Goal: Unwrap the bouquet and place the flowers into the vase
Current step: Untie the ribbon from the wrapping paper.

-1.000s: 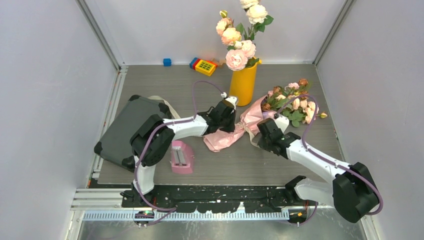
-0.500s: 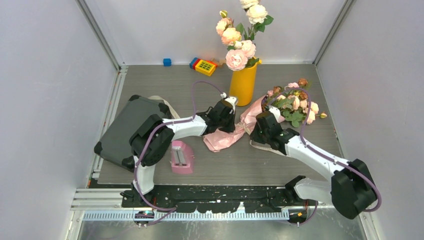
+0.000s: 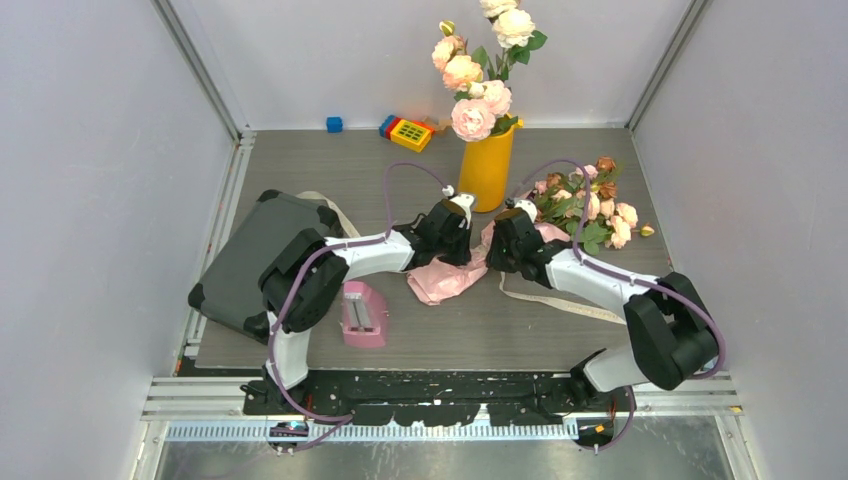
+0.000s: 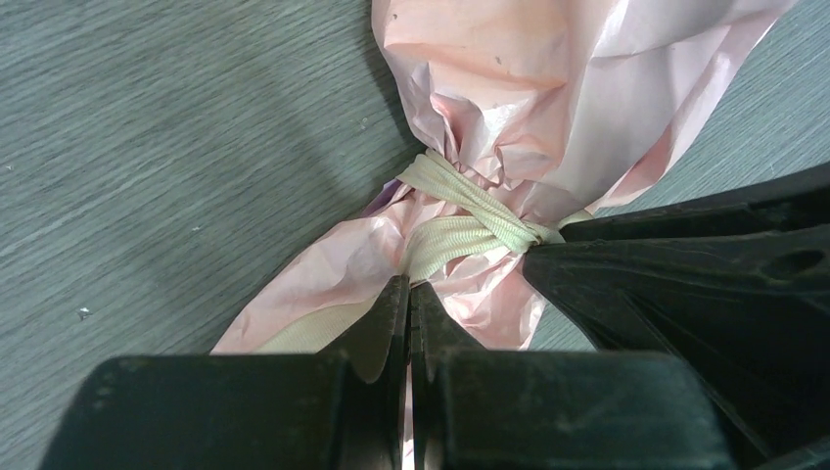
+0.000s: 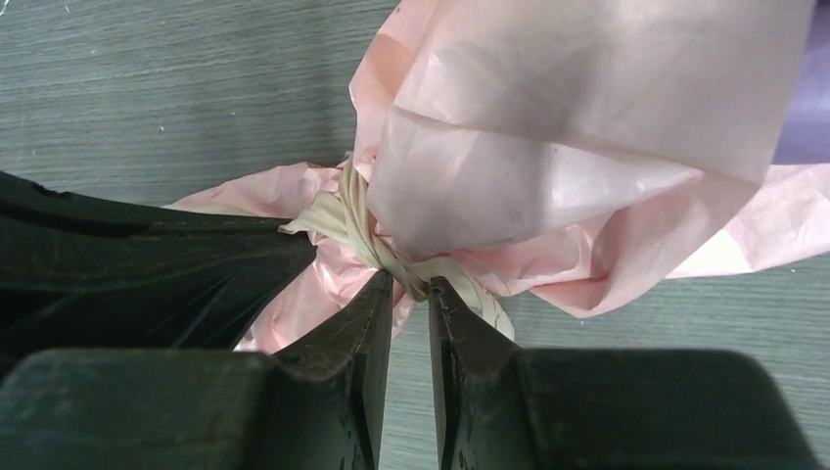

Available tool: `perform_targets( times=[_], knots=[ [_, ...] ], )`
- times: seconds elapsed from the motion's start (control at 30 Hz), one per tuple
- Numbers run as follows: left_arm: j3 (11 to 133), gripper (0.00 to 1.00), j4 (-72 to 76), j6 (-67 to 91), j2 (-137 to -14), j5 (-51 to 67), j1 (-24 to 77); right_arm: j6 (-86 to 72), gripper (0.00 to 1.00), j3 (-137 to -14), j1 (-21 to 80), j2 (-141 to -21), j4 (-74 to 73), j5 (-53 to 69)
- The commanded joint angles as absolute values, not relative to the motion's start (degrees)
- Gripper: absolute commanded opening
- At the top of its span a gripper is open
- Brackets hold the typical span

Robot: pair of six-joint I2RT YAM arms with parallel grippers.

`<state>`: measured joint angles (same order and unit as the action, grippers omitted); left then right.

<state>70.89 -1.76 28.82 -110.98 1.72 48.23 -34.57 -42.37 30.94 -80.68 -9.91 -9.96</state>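
Observation:
The bouquet lies on the table in pink crinkled paper, its flowers pointing back right. A beige ribbon is knotted round its narrow neck. My left gripper is shut on the ribbon right below the knot. My right gripper faces it from the other side, slightly open, one fingertip on each side of the ribbon knot. The yellow vase stands just behind both grippers.
Big pale pink and cream roses fill the vase. A loose ribbon tail lies on the table front right of the bouquet. A dark case sits left, a pink block front left, toy bricks at the back.
My right gripper let go of the ribbon tail it had pulled front right, opened a little and moved back left to the knot. The left gripper stayed put.

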Motion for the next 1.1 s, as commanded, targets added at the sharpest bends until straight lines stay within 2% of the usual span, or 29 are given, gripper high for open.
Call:
perform_targets(
  times=[0.0,0.1,0.23,0.57,1.07],
  knots=[
    [70.7,0.00,-2.2,27.8,-110.3,3.1,48.3,-32.2,0.26,-45.5,30.9,-82.1,-6.9,-11.4],
    [70.9,0.00,-2.4,27.6,-110.3,3.1,48.3,-32.1,0.24,-45.6,30.9,-82.9,-6.7,-11.4],
    [71.3,0.00,-2.8,27.3,-110.4,2.9,48.3,-32.3,0.12,-45.2,30.9,-83.1,-7.2,-11.6],
    [72.5,0.00,-6.1,28.2,-110.9,-1.2,47.9,-34.4,0.02,-40.3,30.9,-77.4,-10.2,-13.3],
    [72.7,0.00,-6.5,28.3,-111.4,-1.1,47.3,-37.4,0.00,-35.4,30.9,-69.5,-12.9,-10.5]
  ],
)
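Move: The ribbon knot strand lies just at the right hand's open fingertips, about 1 cm ahead and 1 cm lower. From the left hand, already pinching the ribbon, that strand is some 4 cm to the right and 1 cm back. Counted from the right hand, the vase stands roughly 15 cm ahead and 3 cm left, and the bare flowers lie about 11 cm ahead and 18 cm right. Easing forward and down by barely half a centimetre, the right hand closes its fingers on the crossed ribbon strand at the knot, then draws it back about 2.5 cm and 1 cm to the right. The left hand keeps its pinch on the ribbon beside the knot, at first in place, then moving back about 1 cm too. ##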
